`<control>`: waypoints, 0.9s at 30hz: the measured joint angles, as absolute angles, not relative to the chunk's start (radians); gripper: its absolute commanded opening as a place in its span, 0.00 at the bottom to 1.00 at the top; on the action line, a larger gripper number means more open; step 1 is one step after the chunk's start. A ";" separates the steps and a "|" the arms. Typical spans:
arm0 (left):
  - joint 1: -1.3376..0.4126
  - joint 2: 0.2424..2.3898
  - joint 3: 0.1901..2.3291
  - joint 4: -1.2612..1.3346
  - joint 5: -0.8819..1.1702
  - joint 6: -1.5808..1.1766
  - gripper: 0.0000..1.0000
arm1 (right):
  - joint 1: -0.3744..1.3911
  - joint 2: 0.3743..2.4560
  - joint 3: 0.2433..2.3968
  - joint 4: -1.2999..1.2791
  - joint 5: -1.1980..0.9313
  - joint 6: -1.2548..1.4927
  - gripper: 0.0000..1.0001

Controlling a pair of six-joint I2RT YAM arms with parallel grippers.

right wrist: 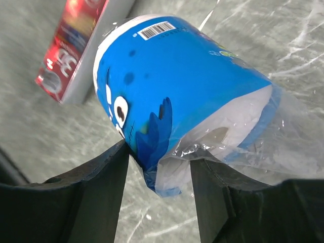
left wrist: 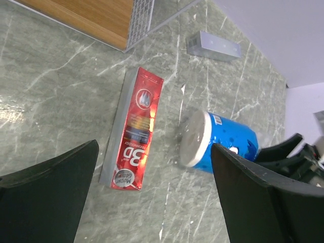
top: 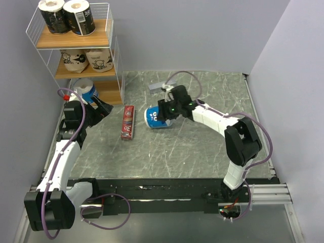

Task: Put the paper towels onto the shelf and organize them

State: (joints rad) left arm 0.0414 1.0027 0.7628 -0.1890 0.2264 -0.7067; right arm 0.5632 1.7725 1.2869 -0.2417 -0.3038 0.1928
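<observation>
A blue-and-white paper towel roll [top: 156, 118] lies on its side mid-table. My right gripper [top: 165, 112] has it by the wrapped end; in the right wrist view both fingers press the roll [right wrist: 172, 81], so the gripper [right wrist: 159, 162] is shut on it. The shelf [top: 109, 38] stands at the back left. It carries two black rolls [top: 54, 16] on the top board, two tan rolls [top: 73, 59] on the middle board and one blue-and-white roll [top: 86, 91] at the bottom. My left gripper [top: 101, 109] hovers open beside the shelf, with nothing between its fingers [left wrist: 50, 187].
A flat red box [top: 127, 122] lies between the shelf and the held roll, also seen in the left wrist view [left wrist: 134, 131]. A grey bar [top: 158, 87] rests behind the roll. Walls close in the table's left, back and right sides.
</observation>
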 measured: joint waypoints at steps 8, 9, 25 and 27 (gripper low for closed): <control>0.041 1.011 0.806 -0.225 0.214 -0.686 0.99 | 0.741 1.851 1.541 -0.524 -0.029 0.075 0.60; 0.041 1.015 0.817 -0.233 0.213 -0.680 0.99 | 0.754 1.866 1.568 -0.546 -0.010 0.066 0.62; -0.106 1.170 0.929 -0.358 0.226 -0.616 0.98 | 0.824 1.783 1.607 -0.673 -0.075 0.037 0.87; -0.154 1.181 0.947 -0.361 0.218 -0.618 0.97 | 0.824 1.708 1.565 -0.662 -0.102 0.044 0.87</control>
State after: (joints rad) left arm -0.1543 1.1809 0.9466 -0.3611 0.2180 -0.6178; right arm 0.8242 1.7081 1.5654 -0.6621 -0.1017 0.0437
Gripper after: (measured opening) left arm 0.981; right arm 0.868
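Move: The blue paper towel roll in my right fingers is already part-tipped, held by its wrapped right end; its middle sits about 3 cm left, 2 cm back and 5 cm below my right hand. The red box lies some 15 cm left and 2 cm back, the grey box about 16 cm straight ahead, both around 9 cm lower. For my left hand the roll is about 24 cm right, 3 cm ahead and 14 cm below. I carry the pinched end of the roll about 5 cm left towards the red box and a little back, tipping my right fingers some 20 degrees further down to stand the roll up. Then I open them, let go, and lift about 5 cm while drawing back as far. Late on, my open left hand swings about 6 cm right towards the roll, turning clockwise and dipping its fingertips. ##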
